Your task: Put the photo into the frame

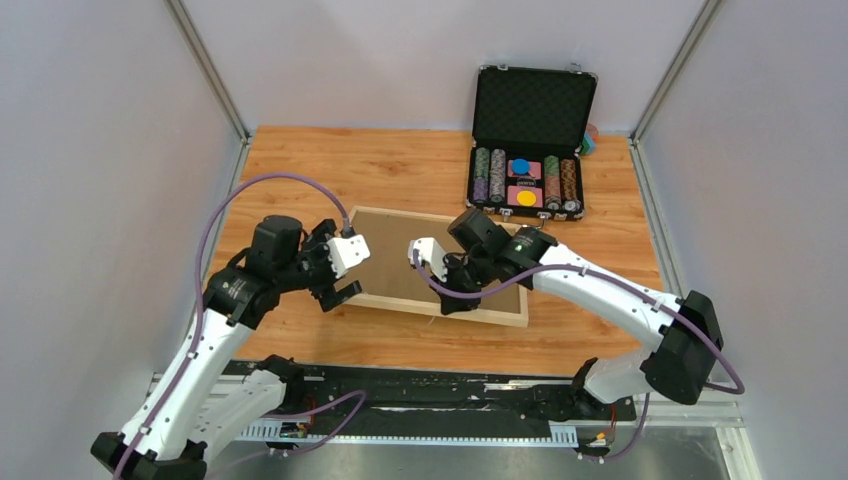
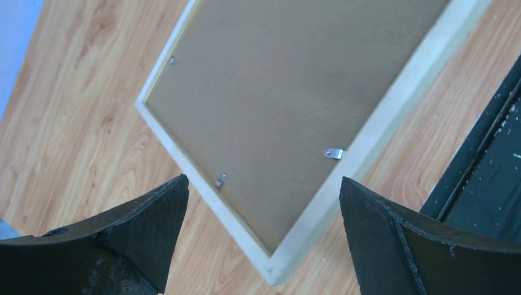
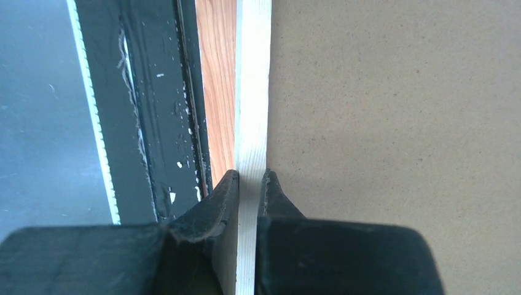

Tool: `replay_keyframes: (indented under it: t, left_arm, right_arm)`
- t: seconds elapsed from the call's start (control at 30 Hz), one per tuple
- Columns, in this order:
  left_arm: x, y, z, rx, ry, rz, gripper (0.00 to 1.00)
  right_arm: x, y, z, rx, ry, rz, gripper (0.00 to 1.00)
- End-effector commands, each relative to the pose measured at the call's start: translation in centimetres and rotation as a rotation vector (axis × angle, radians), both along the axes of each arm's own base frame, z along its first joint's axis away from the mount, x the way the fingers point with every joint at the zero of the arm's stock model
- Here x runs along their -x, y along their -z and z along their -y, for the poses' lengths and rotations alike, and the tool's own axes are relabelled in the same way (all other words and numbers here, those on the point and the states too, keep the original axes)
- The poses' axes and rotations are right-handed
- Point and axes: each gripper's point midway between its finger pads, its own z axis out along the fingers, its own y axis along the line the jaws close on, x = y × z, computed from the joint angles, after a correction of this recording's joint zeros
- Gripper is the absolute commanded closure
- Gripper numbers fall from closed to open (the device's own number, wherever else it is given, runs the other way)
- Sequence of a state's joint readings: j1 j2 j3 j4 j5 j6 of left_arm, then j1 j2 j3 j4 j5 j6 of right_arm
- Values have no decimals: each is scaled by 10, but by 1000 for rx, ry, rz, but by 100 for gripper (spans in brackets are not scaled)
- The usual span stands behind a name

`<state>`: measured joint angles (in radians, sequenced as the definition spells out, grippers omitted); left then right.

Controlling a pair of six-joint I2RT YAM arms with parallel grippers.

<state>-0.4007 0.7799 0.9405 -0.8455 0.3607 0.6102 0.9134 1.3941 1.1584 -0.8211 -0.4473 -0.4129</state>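
The frame (image 1: 440, 309) is back-up, its near side held up off the table by my right gripper, its light-wood rim around a brown backing board (image 1: 400, 262). The photo is hidden. My right gripper (image 1: 455, 300) is shut on the frame's near rail (image 3: 252, 92), one finger on the outer side and one on the board side (image 3: 250, 175). My left gripper (image 1: 345, 262) hovers open over the frame's left end. In the left wrist view its fingers (image 2: 264, 184) stand wide apart either side of a corner of the frame (image 2: 381, 117), touching nothing. Small metal tabs (image 2: 333, 153) sit along the board's (image 2: 282, 92) edge.
An open black chip case (image 1: 530, 140) with stacked chips stands at the back right, just beyond the frame. A black base rail (image 1: 440, 395) runs along the table's near edge, close to the frame's near rail (image 3: 153, 92). Grey walls enclose three sides.
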Motion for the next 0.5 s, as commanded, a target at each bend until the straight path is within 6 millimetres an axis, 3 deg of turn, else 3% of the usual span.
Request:
replay_keyframes:
  t: [0.0,0.2,0.47]
  left_arm:
    - [-2,-16,12,-40,101,58,0]
    - [3,-19,33,-76,229,63,0]
    - [5,-6,49,-134,319,51,0]
  right_arm:
    - [-20,-53,-19,-156,5,13,100]
    - [-39,-69,-14,-194,56,-42,100]
    - [-48,-71,-10,-202,85,-78,100]
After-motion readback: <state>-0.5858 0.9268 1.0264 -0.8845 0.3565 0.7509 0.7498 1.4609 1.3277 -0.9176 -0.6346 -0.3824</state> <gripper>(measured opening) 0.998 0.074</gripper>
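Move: The near rail of the raised photo frame is what the open left hand goes for: its left part lies about 5 cm back, 5 cm to the right and 6 cm below. The near left corner is some 4 cm back, 3 cm left and 7 cm down; the right gripper, already clamping that rail, sits about 18 cm right, 6 cm back and 6 cm lower. From the right hand, the far rail lies about 24 cm ahead, 2 cm left and 13 cm down, the chip case 31 cm ahead, 16 cm right and 11 cm down. Keeping its pinch on the near rail, the right hand raises it about 4 cm and carries it some 3 cm forward, tipping slightly with the frame and easing to a stop. Meanwhile the left hand, fingers wide open, slides about 4 cm to the right over the left end of that rail at nearly the same height and turns roughly 15 degrees clockwise, bringing the rail between its fingers' line without gripping it. ##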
